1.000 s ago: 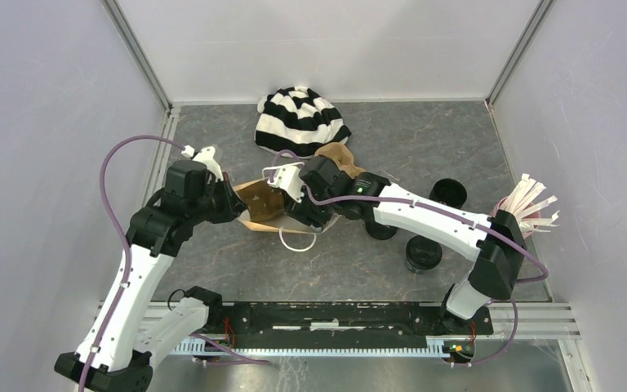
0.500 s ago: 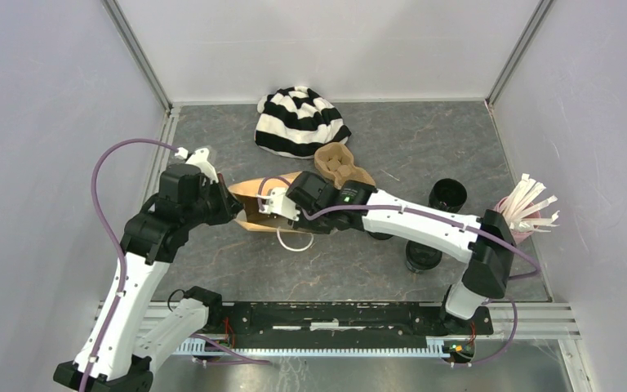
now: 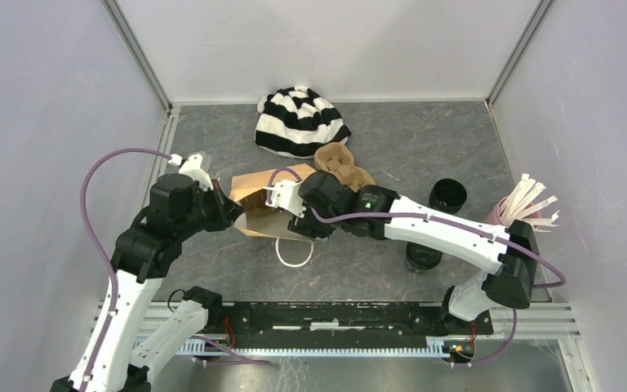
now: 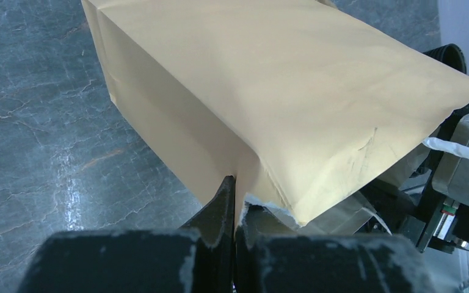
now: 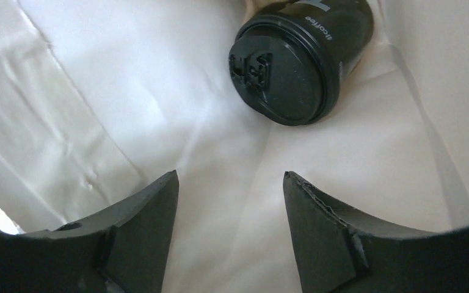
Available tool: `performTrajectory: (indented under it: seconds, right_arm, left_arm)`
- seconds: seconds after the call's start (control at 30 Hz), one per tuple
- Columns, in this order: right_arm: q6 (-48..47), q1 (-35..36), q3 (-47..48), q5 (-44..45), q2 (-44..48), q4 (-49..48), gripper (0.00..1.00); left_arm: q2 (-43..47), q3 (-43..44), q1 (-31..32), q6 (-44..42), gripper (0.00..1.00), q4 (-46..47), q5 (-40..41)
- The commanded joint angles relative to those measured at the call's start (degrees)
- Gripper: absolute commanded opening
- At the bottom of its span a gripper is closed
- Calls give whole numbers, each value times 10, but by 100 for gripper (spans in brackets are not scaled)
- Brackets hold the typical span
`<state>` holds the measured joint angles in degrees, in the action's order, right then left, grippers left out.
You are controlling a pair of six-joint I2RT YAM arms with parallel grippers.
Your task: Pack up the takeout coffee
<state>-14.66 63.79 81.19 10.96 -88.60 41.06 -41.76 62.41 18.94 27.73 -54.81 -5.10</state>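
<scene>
The brown paper bag [image 3: 263, 206] stands upright mid-table, its mouth facing up. My left gripper [image 4: 237, 183] is shut on the bag's torn edge [image 4: 269, 210] and, in the top view, sits at the bag's left end [image 3: 230, 211]. My right gripper [image 5: 231, 177] is open inside the bag's white lining, with nothing between its fingers. One black takeout coffee cup [image 5: 293, 61] with its lid on lies on its side deeper in the bag, apart from the fingers. Two more black cups [image 3: 447, 194] [image 3: 423, 255] stand on the table to the right.
A brown cardboard carrier [image 3: 341, 167] sits just behind the bag, with a striped black-and-white hat [image 3: 300, 121] beyond it. A pink cup with white sticks [image 3: 522, 208] stands at the right wall. The bag's white handle loop [image 3: 294, 249] sticks out from its rim in front.
The right arm has swung nearer while its gripper stays in the bag's mouth. The left arm has shifted left and toward me.
</scene>
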Motion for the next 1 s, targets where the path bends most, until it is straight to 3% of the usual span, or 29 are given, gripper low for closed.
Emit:
performTrajectory:
  seconds: [0.0, 0.2, 0.4, 0.53, 0.67, 0.83, 0.97]
  right_arm:
    - [63, -7, -10, -36, 25, 5, 72]
    - [102, -7, 50, -50, -35, 50, 60]
    - [75, -9, 82, 24, -56, 81, 64]
    - [66, -8, 70, -12, -42, 26, 63]
    - [113, -8, 126, -3, -75, 48, 44]
    - [216, -7, 122, -11, -76, 23, 37]
    - [261, -8, 151, -5, -86, 47, 25]
  left_arm:
    - [12, 3, -5, 23, 2, 9, 19]
    - [11, 6, -5, 30, 2, 26, -42]
    - [20, 6, -5, 23, 2, 33, -74]
    - [46, -31, -5, 20, 2, 53, -71]
    - [41, -49, -5, 14, 2, 60, -76]
    - [32, -51, -5, 10, 2, 61, -74]
    - [29, -44, -5, 16, 2, 53, -58]
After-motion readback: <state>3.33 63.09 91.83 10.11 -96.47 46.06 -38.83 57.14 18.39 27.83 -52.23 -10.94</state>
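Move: The lidded coffee cup lies inside the tilted bag, about 10 cm ahead of the right gripper, 4 cm to its left and some 11 cm lower. In the bag beside that cup is a cardboard carrier, roughly 6 cm ahead and 9 cm left of the right gripper, 12 cm below it. From the left gripper, which already pinches the bag's rim, the cup lies about 12 cm ahead, 8 cm right and 18 cm down. Keep the right gripper in the bag's mouth: draw it back about 1.5 cm and dip it, bring it forward and up again, then shift it some 3 cm left, nearer the cup, tipping the fingers further down, turning clockwise and closing them to under half open. Keep the left gripper shut on the rim and ease it down, right and back, 1 to 2 cm each. ##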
